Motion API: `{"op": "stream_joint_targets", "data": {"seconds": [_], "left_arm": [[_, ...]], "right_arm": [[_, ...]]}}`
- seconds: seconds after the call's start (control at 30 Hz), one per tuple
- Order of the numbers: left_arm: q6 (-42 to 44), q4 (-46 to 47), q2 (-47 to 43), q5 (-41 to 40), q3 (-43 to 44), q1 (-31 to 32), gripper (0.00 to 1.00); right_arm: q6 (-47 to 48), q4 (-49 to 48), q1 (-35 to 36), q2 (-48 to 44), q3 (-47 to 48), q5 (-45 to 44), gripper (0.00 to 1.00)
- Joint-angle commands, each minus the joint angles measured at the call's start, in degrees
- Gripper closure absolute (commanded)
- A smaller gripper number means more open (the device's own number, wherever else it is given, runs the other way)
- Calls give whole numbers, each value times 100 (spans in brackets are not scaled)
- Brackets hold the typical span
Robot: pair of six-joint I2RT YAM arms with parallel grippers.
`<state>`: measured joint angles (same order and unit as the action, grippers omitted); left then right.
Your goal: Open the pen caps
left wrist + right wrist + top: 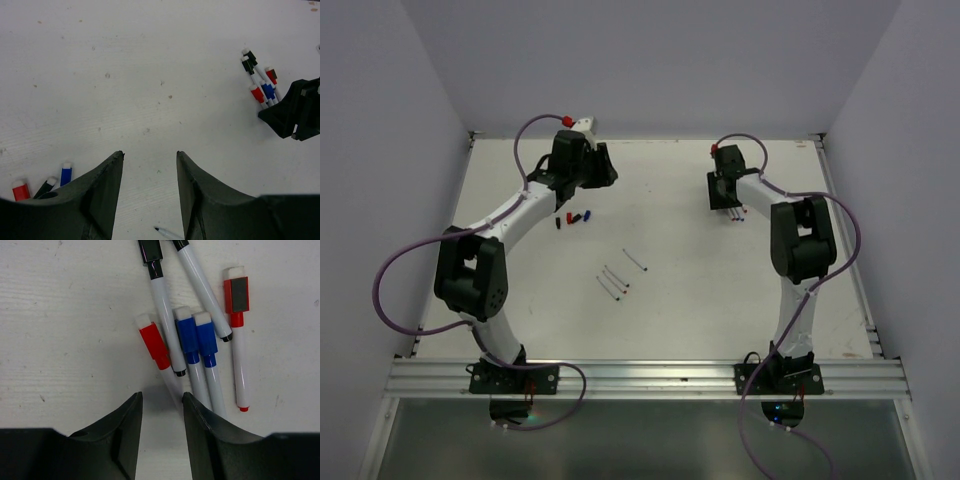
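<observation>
In the right wrist view several capped pens lie bunched on the white table: one with a red cap [154,346], two with blue caps [187,337], two black-capped ones [150,252], and a red one [236,295] apart to the right. My right gripper [161,395] hovers low just below them, jaws apart. The red-capped pen's barrel [172,382] touches the right finger's inner edge; the left finger is clear of it. My left gripper [150,152] is open over bare table. Three loose pen caps, red [21,191], black [46,186] and blue [66,173], lie beside its left finger.
Four uncapped pens [616,277] lie near the table's middle; one tip [165,232] shows between the left fingers. The loose caps [572,217] sit just in front of the left gripper [605,168]. The right gripper [725,200] is at the back right. Walls enclose the table.
</observation>
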<state>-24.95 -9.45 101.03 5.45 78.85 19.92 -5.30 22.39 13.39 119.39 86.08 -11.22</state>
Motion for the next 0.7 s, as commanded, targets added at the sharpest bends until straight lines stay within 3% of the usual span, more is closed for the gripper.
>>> {"op": "stream_joint_targets", "data": {"seconds": [0.0, 0.3, 0.37, 0.4, 0.47, 0.6, 0.67], "left_arm": [[-36, 269, -57, 96, -36, -15, 50], [-19, 268, -40, 122, -45, -15, 50], [-27, 269, -22, 175, -80, -15, 50], [-45, 286, -40, 210, -124, -6, 50], [-98, 330, -57, 342, -177, -15, 50], [-186, 558, -84, 877, -326, -15, 50], [-273, 699, -84, 1404, -405, -32, 51]], "right_arm": [[73, -112, -73, 84, 84, 146, 59], [91, 2, -143, 216, 66, 357, 62], [47, 46, -143, 225, 67, 463, 74], [21, 63, -152, 216, 40, 602, 87], [-32, 81, -143, 155, -4, 718, 99], [-94, -487, -47, -301, -573, 1208, 100], [-199, -761, 14, -791, -820, 2033, 100]]}}
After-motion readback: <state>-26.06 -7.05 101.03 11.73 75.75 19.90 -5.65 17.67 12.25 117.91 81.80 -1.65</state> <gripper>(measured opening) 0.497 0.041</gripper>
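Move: The red pen by the right hand's fingers has its middle about 2 cm ahead, 1 cm to the right and 1 cm below, its body close to the right fingertip. The two blue pens lie about 3 cm right and 2 cm ahead of that hand, the black pen some 6 cm ahead and 2 cm right, the other red pen about 4 cm ahead and 6 cm right. From the left hand, the first red pen is roughly 31 cm right, 4 cm ahead and 15 cm below. The half-open right hand eases down about 1 cm onto the near red pen, edging slightly right, then shuts its fingers to pinch the white body below the cap and draws the pen some 2.5 cm left and a little back from the blue pens, its left side tipping up a few degrees. The left hand, fingers still half open, waits and then late on drifts about 2.5 cm right, back and down. ##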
